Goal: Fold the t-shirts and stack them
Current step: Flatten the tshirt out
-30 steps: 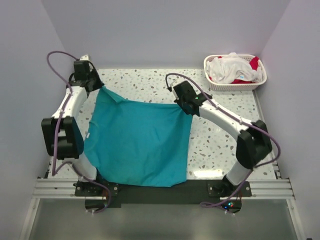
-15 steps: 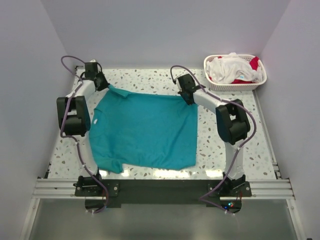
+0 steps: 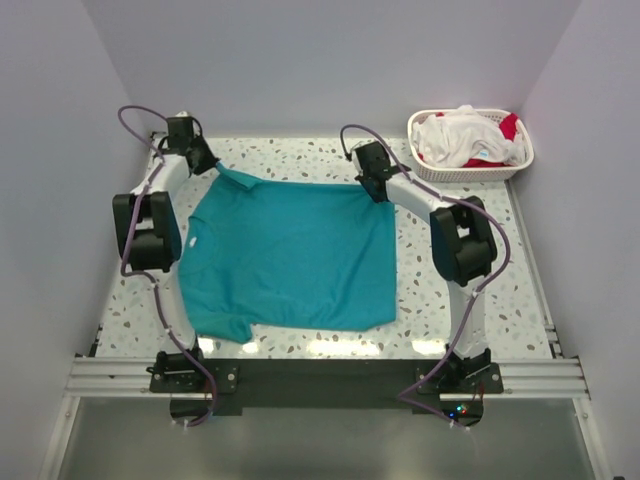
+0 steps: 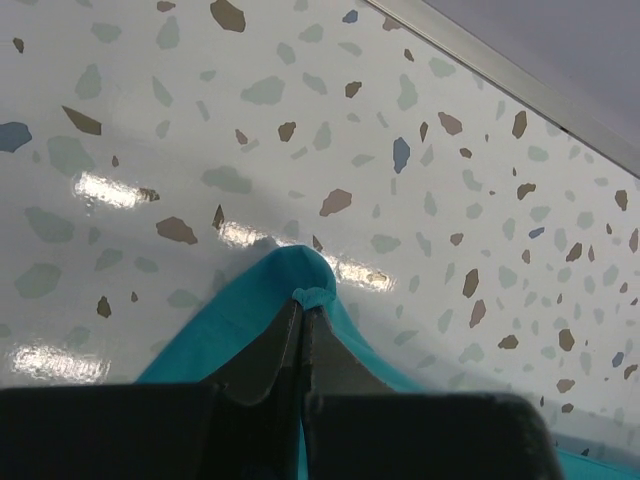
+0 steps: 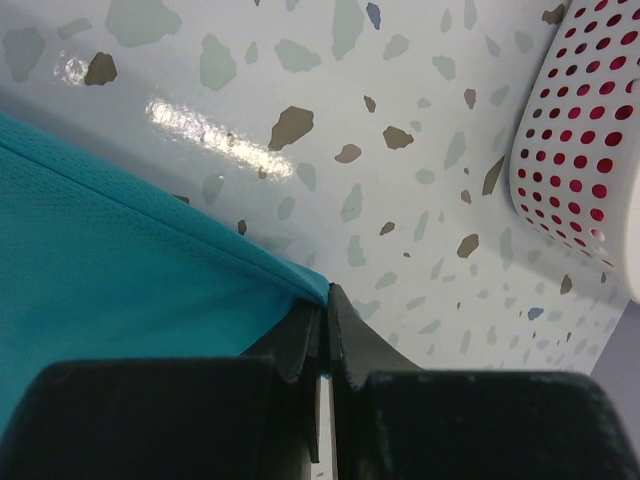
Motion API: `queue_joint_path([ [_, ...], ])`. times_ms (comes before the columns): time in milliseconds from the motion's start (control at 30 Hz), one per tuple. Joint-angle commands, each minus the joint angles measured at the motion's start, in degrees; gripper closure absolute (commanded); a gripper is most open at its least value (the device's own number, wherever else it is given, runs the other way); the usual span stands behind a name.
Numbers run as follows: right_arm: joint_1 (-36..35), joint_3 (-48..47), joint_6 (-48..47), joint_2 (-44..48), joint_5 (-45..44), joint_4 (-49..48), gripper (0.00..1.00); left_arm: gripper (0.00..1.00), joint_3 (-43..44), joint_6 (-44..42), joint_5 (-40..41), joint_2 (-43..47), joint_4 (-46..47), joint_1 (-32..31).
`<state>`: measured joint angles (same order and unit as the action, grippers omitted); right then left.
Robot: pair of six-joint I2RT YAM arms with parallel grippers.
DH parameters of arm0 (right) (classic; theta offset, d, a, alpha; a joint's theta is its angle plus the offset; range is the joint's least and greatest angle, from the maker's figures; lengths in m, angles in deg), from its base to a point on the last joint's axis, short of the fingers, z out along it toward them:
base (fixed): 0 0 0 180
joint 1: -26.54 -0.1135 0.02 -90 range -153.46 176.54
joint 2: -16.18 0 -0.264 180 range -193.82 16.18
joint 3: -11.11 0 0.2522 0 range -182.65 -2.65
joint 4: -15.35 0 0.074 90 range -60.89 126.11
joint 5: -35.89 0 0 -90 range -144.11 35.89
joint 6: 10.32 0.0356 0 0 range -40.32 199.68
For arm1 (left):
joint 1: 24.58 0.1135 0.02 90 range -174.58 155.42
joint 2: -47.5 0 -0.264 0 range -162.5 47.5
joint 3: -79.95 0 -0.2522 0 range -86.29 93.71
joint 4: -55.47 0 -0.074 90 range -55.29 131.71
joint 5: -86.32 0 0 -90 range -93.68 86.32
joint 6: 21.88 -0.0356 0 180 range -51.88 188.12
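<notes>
A plain teal t-shirt (image 3: 290,255) lies spread flat on the speckled table (image 3: 376,311), neck to the left. My left gripper (image 3: 205,165) is shut on its far left corner, a sleeve tip; in the left wrist view the gripper (image 4: 303,297) pinches a teal fold (image 4: 320,290). My right gripper (image 3: 378,190) is shut on the shirt's far right hem corner; in the right wrist view the gripper (image 5: 326,295) closes on the teal edge (image 5: 150,260). White and red t-shirts (image 3: 465,137) lie heaped in the basket.
A white lattice plastic basket (image 3: 470,172) stands at the back right corner, its wall also in the right wrist view (image 5: 590,150). Walls close in the table on three sides. Both arms reach to the far edge.
Both grippers have drawn the teal shirt away from the near edge toward the back of the table. Since half a second ago it has settled flatter with little further movement.
</notes>
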<state>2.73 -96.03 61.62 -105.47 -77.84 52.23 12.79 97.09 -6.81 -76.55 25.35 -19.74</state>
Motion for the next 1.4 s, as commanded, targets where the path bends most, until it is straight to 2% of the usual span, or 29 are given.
queue_joint_path([
  [0, 0.6, -2.2, 1.3, 3.0, -1.3, 0.9, 1.0, 1.0, -2.0, 2.1, 1.4, 5.7, -1.0, 0.3],
  [433, 0.5, 7.7, 3.5, 12.7, 0.2, 3.4, 1.0, 1.0, -17.9, 4.1, 7.0, 23.7, -3.4, 0.4],
  [667, -0.6, 12.3, 5.2, 14.5, 1.1, 4.7, 1.0, 1.0, -26.2, 5.1, 7.4, 26.8, -2.9, 0.5],
  [867, -2.2, 13.6, 6.6, 14.1, 0.0, 5.1, 1.0, 1.0, -25.4, 6.0, 5.8, 23.5, 0.0, 0.6],
  [1000, -2.2, 8.7, 6.6, 10.4, -2.6, 5.4, 1.0, 1.0, -18.1, 5.9, 3.9, 18.9, 0.2, 0.4],
  [1100, -2.0, 3.4, 5.1, 7.0, -7.0, 5.3, 0.94, 1.0, -12.3, 5.6, 3.6, 14.5, 0.8, 0.4],
  [1200, -1.7, -2.1, 4.0, 2.0, -12.6, 3.2, 0.82, 1.0, -7.7, 5.5, 3.1, 9.7, 3.1, 0.4],
  [1300, -0.6, -9.0, 5.5, -3.1, -16.3, 3.2, 0.66, 1.0, -2.9, 5.6, -0.3, 4.0, 4.4, 0.4],
  [1333, 0.0, -10.7, 5.9, -4.4, -16.8, 3.4, 0.56, 0.97, -2.0, 5.6, -0.8, 1.4, 4.8, 0.3],
  [1367, 0.2, -12.2, 6.3, -6.1, -17.3, 3.7, 0.51, 0.9, 0.3, 5.4, -1.4, 0.2, 5.0, 0.3],
])
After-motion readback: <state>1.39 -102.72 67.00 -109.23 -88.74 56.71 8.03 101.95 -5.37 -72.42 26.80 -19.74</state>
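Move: Both grippers already pinch the t-shirt's far edge low over the table. The shirt's middle lies about 24 cm back and 16 cm right of the left hand, and some 18 cm back and 16 cm left of the right hand, roughly 3 cm lower. The shirt's white tag is about 21 cm back and 2 cm left of the left hand; the laundry basket stands about 11 cm ahead and 23 cm right of the right hand. Keep the left gripper pinched on the shirt's far edge: draw it back about 12 cm over a low arc, sink, then sweep it forward almost to where it began. Take the right gripper back some 7 cm with a smaller rise and dip, then forward again, turning it roughly 10 degrees clockwise and opening the fingers on the return so they let go of its corner. ##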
